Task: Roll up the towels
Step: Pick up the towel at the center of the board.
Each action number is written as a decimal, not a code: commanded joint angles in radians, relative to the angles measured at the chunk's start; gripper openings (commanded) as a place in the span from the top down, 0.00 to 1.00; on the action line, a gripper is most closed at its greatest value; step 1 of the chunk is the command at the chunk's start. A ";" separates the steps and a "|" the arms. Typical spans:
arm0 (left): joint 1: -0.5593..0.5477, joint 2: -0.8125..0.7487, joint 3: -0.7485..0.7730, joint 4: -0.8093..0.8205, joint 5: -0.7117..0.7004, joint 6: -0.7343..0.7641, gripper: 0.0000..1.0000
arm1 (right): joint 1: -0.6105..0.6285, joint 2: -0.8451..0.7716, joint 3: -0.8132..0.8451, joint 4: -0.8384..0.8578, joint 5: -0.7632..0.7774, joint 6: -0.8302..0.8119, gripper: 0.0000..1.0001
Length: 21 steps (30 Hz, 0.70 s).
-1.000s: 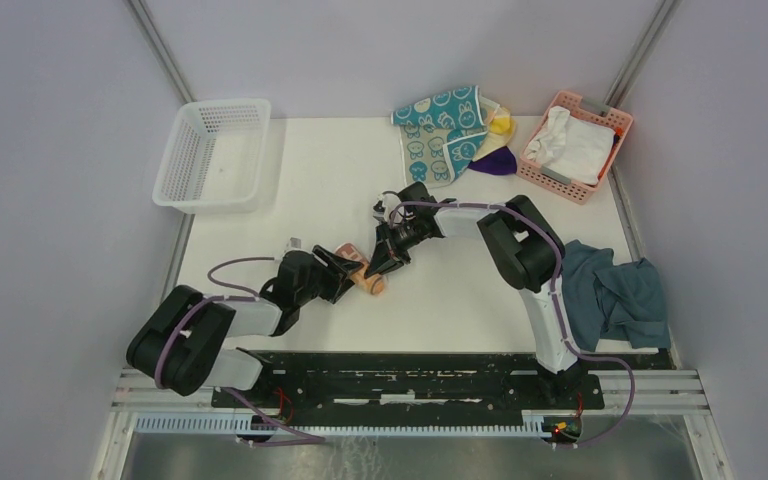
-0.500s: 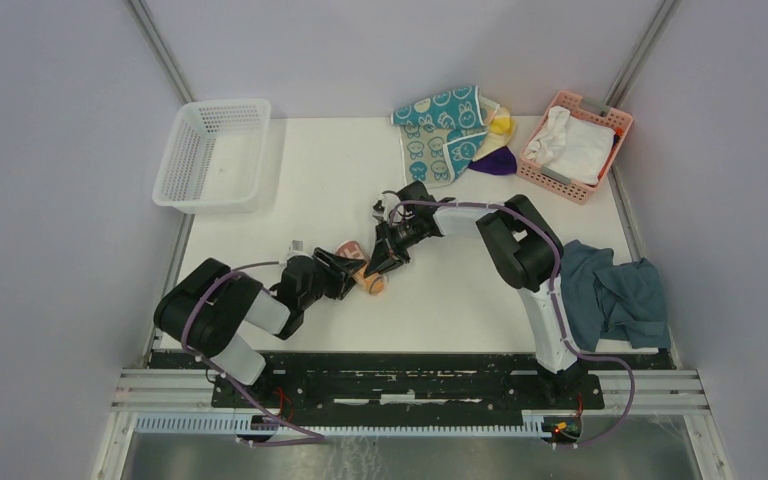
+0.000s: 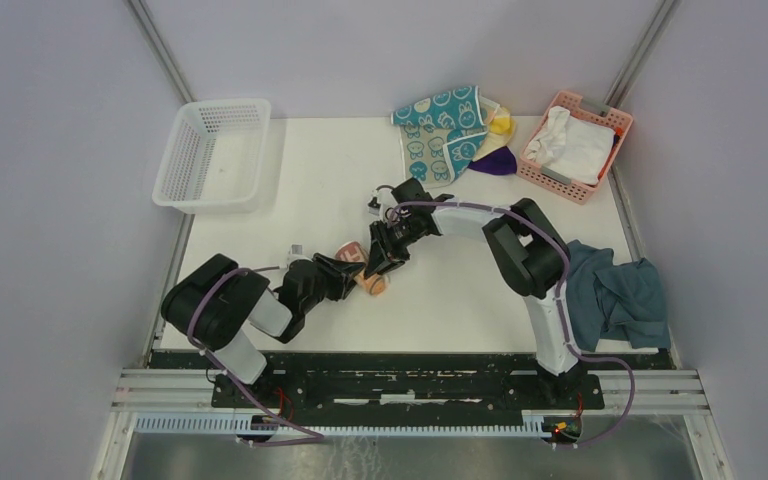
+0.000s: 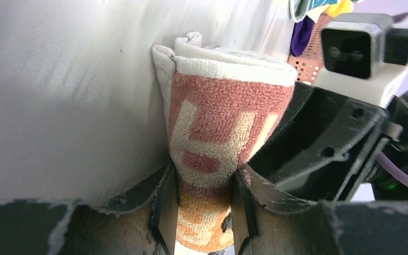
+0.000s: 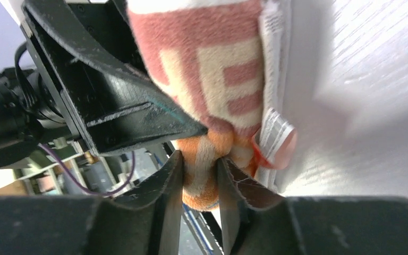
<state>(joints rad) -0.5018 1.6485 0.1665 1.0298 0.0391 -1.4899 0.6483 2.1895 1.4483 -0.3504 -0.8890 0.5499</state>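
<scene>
A peach-orange printed towel (image 3: 372,283) lies rolled up on the white table (image 3: 310,190), between both grippers. My left gripper (image 3: 352,268) is shut on one end of the roll (image 4: 212,138). My right gripper (image 3: 374,262) is opening at nearly the same spot. A teal towel with white rabbit faces (image 3: 442,125), a pale yellow towel (image 3: 501,121) and a deep purple towel (image 3: 498,162) lie in a heap at the table's far edge.
A white mesh basket (image 3: 210,152) stands at the far left. A pink basket (image 3: 576,146) with a white cloth is at the far right. A dull blue-grey cloth (image 3: 612,296) hangs over the right edge.
The left arm's elbow has swung right and folded closer to the roll. Both grippers and the roll have shifted slightly.
</scene>
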 commanded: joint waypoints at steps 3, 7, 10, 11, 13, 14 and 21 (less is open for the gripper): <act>0.014 -0.041 0.012 -0.112 -0.022 -0.027 0.81 | 0.007 -0.196 -0.067 -0.088 0.152 -0.175 0.57; 0.059 -0.075 0.042 -0.128 0.006 -0.033 0.85 | -0.020 -0.338 -0.141 -0.109 0.228 -0.233 0.50; 0.096 -0.121 0.075 -0.161 0.017 -0.033 0.87 | -0.052 -0.462 -0.239 -0.062 0.306 -0.238 0.41; 0.109 -0.142 0.091 -0.182 0.019 -0.030 0.87 | -0.060 -0.500 -0.267 -0.058 0.344 -0.242 0.39; 0.141 -0.187 0.129 -0.238 0.021 -0.015 0.88 | -0.071 -0.564 -0.315 -0.064 0.425 -0.263 0.35; 0.159 -0.212 0.147 -0.270 0.021 -0.008 0.88 | -0.075 -0.591 -0.339 -0.064 0.460 -0.270 0.34; 0.314 -0.320 0.338 -0.482 0.042 0.048 0.88 | -0.096 -0.713 -0.465 -0.053 0.659 -0.295 0.15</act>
<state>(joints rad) -0.2604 1.3846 0.3756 0.6624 0.0643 -1.4906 0.5571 1.5291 1.0180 -0.4198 -0.3866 0.2928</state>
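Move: My left hand already grips the rolled towel about its middle, just above the board. The white basket, its likely destination, is centred about 28 cm ahead of this hand and 31 cm to its left, a little higher. The blue-patterned towel lies some 30 cm ahead of the left hand and 19 cm to its right. From my right hand, whose opening fingers still flank the roll, the rolled towel's middle is about 1 cm ahead and 1 cm left, level with it. My right fingers keep opening and come free of the roll as that hand rises and pulls away about 13 cm to the right, dipping slightly at the end while its fingers swing more steeply down. My left hand keeps its pinch and, gathering speed, carries the rolled towel about 8 cm up and 8 cm forward, with a smaller shift left towards the white basket, turning slightly counter-clockwise. ##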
